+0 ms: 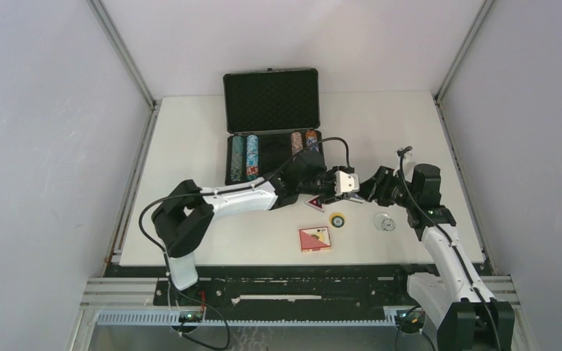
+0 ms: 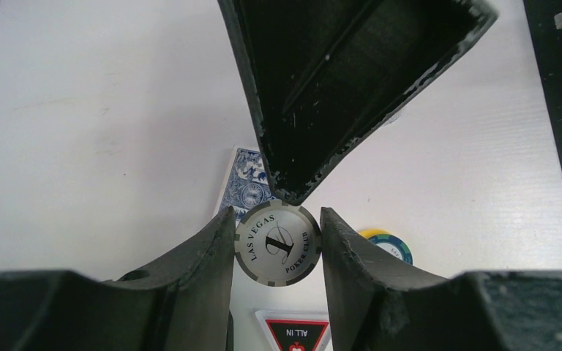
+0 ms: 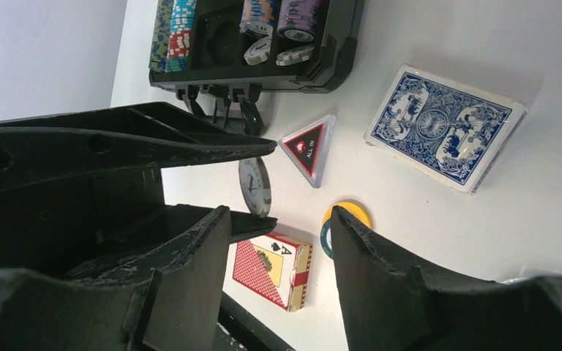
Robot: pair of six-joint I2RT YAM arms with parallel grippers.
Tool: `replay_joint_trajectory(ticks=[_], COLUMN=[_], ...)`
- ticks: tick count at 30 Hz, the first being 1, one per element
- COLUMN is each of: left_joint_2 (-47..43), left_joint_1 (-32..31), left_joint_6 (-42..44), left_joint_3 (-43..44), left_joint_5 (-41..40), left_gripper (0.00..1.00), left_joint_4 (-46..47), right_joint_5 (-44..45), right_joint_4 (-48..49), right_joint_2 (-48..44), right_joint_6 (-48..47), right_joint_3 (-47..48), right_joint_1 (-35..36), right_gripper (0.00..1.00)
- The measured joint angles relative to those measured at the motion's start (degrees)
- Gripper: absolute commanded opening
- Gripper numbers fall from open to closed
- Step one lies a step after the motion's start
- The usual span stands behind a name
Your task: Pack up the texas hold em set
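The black briefcase (image 1: 271, 101) stands open at the back of the table, with rows of chips (image 1: 245, 157) in its base. My left gripper (image 2: 276, 217) is shut on a grey-white Las Vegas Poker Club chip (image 2: 276, 243), held by its edges above the table. My right gripper (image 3: 279, 219) faces it, open with nothing in its jaws. One right fingertip (image 2: 293, 186) is at the chip's top edge. In the right wrist view the chip (image 3: 255, 186) shows edge-on just beyond my right fingertips. In the top view the two grippers, left (image 1: 334, 191) and right (image 1: 364, 189), meet tip to tip.
On the table below lie a blue deck (image 3: 443, 128), a red deck (image 1: 315, 238), a triangular ALL IN button (image 3: 307, 144) and a yellow-and-blue round chip (image 1: 336, 219). A clear round disc (image 1: 385, 222) sits to their right. The table's front edge runs just beyond the red deck.
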Motion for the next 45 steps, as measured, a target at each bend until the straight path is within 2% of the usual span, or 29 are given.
replay_joint_trajectory(ticks=[2, 5, 18, 45], left_joint_2=[-0.5, -0.7, -0.9, -2.8], left_joint_1=[0.0, 0.0, 0.0, 0.0], left_joint_6=[0.0, 0.0, 0.0, 0.0], left_joint_3=[0.0, 0.0, 0.0, -0.9], left_joint_5=[0.4, 1.2, 3.1, 3.9], left_gripper=[0.0, 0.0, 0.0, 0.0], left_joint_4=[0.1, 0.1, 0.0, 0.5], right_joint_5=[-0.1, -0.4, -1.1, -5.3], right_joint_4=[0.2, 0.7, 3.0, 8.0], right_joint_2=[0.3, 0.4, 1.5, 2.2], right_joint_6=[0.0, 0.0, -0.1, 0.0], right_joint_3=[0.0, 0.0, 0.0, -0.9], right_joint_1=[0.2, 0.8, 3.0, 4.5], right_gripper=[0.61, 0.55, 0.53, 0.38])
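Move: The poker chip is already held edge-on between the left finger pads. From the right hand it lies about 4 cm to the left and 2 cm ahead, at about the same height; the right gripper is correspondingly 4 cm right of the left hand and 2 cm back. Some 12 cm below the right hand, the blue deck is 6 cm ahead and 2 cm left, the ALL IN triangle 2 cm ahead and 12 cm left, the yellow ring 2 cm back and 7 cm left. The chip stays pinched by its rim as the left hand lifts it about 2 cm and draws it back some 1.5 cm. The right hand slides left about 3 cm in two stages with a short pause, rising slightly and turning counter-clockwise about 10 degrees, bringing its fingers over and under the chip's faces; they narrow by about a third but stay open. ##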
